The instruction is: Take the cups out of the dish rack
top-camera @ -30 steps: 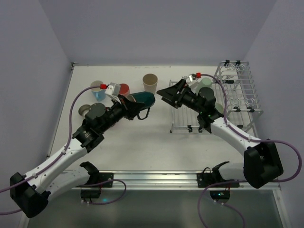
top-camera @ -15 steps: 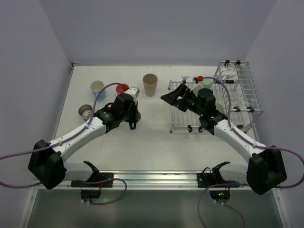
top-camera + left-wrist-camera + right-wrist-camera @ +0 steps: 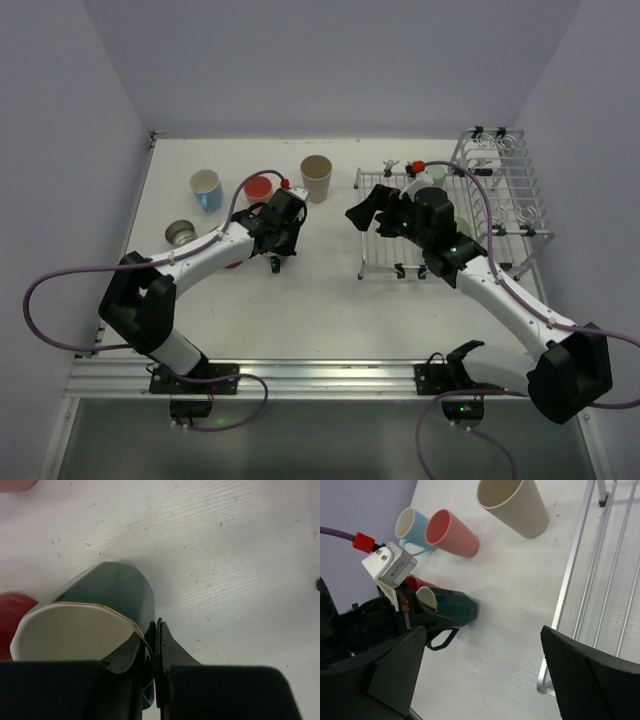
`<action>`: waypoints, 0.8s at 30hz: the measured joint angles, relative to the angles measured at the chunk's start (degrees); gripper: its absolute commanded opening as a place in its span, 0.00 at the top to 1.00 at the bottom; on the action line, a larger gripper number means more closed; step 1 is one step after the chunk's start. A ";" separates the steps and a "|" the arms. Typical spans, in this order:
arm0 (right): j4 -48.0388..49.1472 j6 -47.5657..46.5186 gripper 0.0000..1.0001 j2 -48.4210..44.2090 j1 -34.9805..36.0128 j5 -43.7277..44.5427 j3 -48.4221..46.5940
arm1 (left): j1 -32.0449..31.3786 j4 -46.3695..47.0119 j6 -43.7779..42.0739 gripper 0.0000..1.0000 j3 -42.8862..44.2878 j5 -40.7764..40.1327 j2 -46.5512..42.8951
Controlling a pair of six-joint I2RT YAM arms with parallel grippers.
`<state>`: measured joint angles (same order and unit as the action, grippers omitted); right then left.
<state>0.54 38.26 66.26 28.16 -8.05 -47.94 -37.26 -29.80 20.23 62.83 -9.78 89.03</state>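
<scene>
My left gripper (image 3: 152, 630) is shut on the wall of a dark teal mug (image 3: 115, 587) with a cream inside, one finger inside the rim and one outside. The mug hangs low over the white table, left of the dish rack (image 3: 495, 205); I cannot tell whether it touches. In the top view the left gripper (image 3: 278, 238) hides the mug. My right gripper (image 3: 485, 675) is open and holds nothing, hovering at the rack's left edge (image 3: 570, 595) and looking at the teal mug (image 3: 455, 607). A pale green cup (image 3: 437, 174) shows in the rack behind the right arm.
On the table behind the left gripper stand a light blue mug (image 3: 207, 188), a pink cup (image 3: 258, 188) and a beige tumbler (image 3: 316, 177). A red cup (image 3: 417, 583) lies right beside the teal mug. A grey cup (image 3: 181, 233) sits at the far left.
The left arm has swung its wrist round and down, carrying the teal mug from a sideways hold to under the gripper, near the table. The right gripper shifted slightly and stayed open.
</scene>
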 measured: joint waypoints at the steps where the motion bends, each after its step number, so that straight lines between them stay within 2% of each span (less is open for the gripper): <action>1: -0.85 -0.83 0.01 0.00 0.15 0.87 -0.39 | 0.00 -0.09 -0.28 0.99 0.39 -0.35 0.72; 2: -2.10 -1.90 0.01 0.02 0.39 2.01 -1.05 | 0.02 -0.28 -0.39 0.94 0.63 -0.63 1.31; 9: -7.56 -7.69 0.01 2.56 1.01 9.97 -6.69 | 0.04 -1.25 -1.88 0.72 2.01 -3.30 2.27; 12: -9.57 -9.44 0.01 4.74 1.03 13.49 -8.83 | 0.07 -1.18 -2.21 0.52 2.62 -4.42 2.25; 17: -12.50 -12.15 0.01 8.81 1.07 20.31 -12.52 | 0.07 -1.16 -2.34 0.39 2.69 -5.95 0.44; 22: -13.90 -15.10 0.01 13.84 1.05 28.98 -16.33 | 0.07 -0.92 -1.99 0.21 2.69 -6.69 -6.08; 24: -13.92 -16.52 0.01 16.33 0.90 32.57 -18.34 | 0.07 -0.48 -1.90 0.19 2.69 -6.32 -9.77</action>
<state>-13.39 21.74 82.59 29.06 24.51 -66.28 -37.19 -30.28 18.33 65.52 -16.10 79.26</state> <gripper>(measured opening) 0.990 0.785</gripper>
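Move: The left hand still pinches the rim of the tilted teal cup, whose middle is about 3 cm left, 2 cm ahead and 4 cm below. The red mug stands 12 cm left, level; the pink cup 13 cm ahead, 7 cm left. The right hand's next thing, the green cup in the rack, lies some 14 cm ahead, 15 cm right and 14 cm lower; the tan cup is 14 cm ahead, 12 cm left, 16 cm lower. Easing barely forward and left at table height, the left hand opens its fingers from the teal cup's rim, then climbs about 8 cm clear, fingers spread wide. Meanwhile the right hand, still wide open, swings forward and right over the rack towards the green cup, some 11 cm and quickening, its wrist rolling and turning clockwise so the fingers point more steeply down. ##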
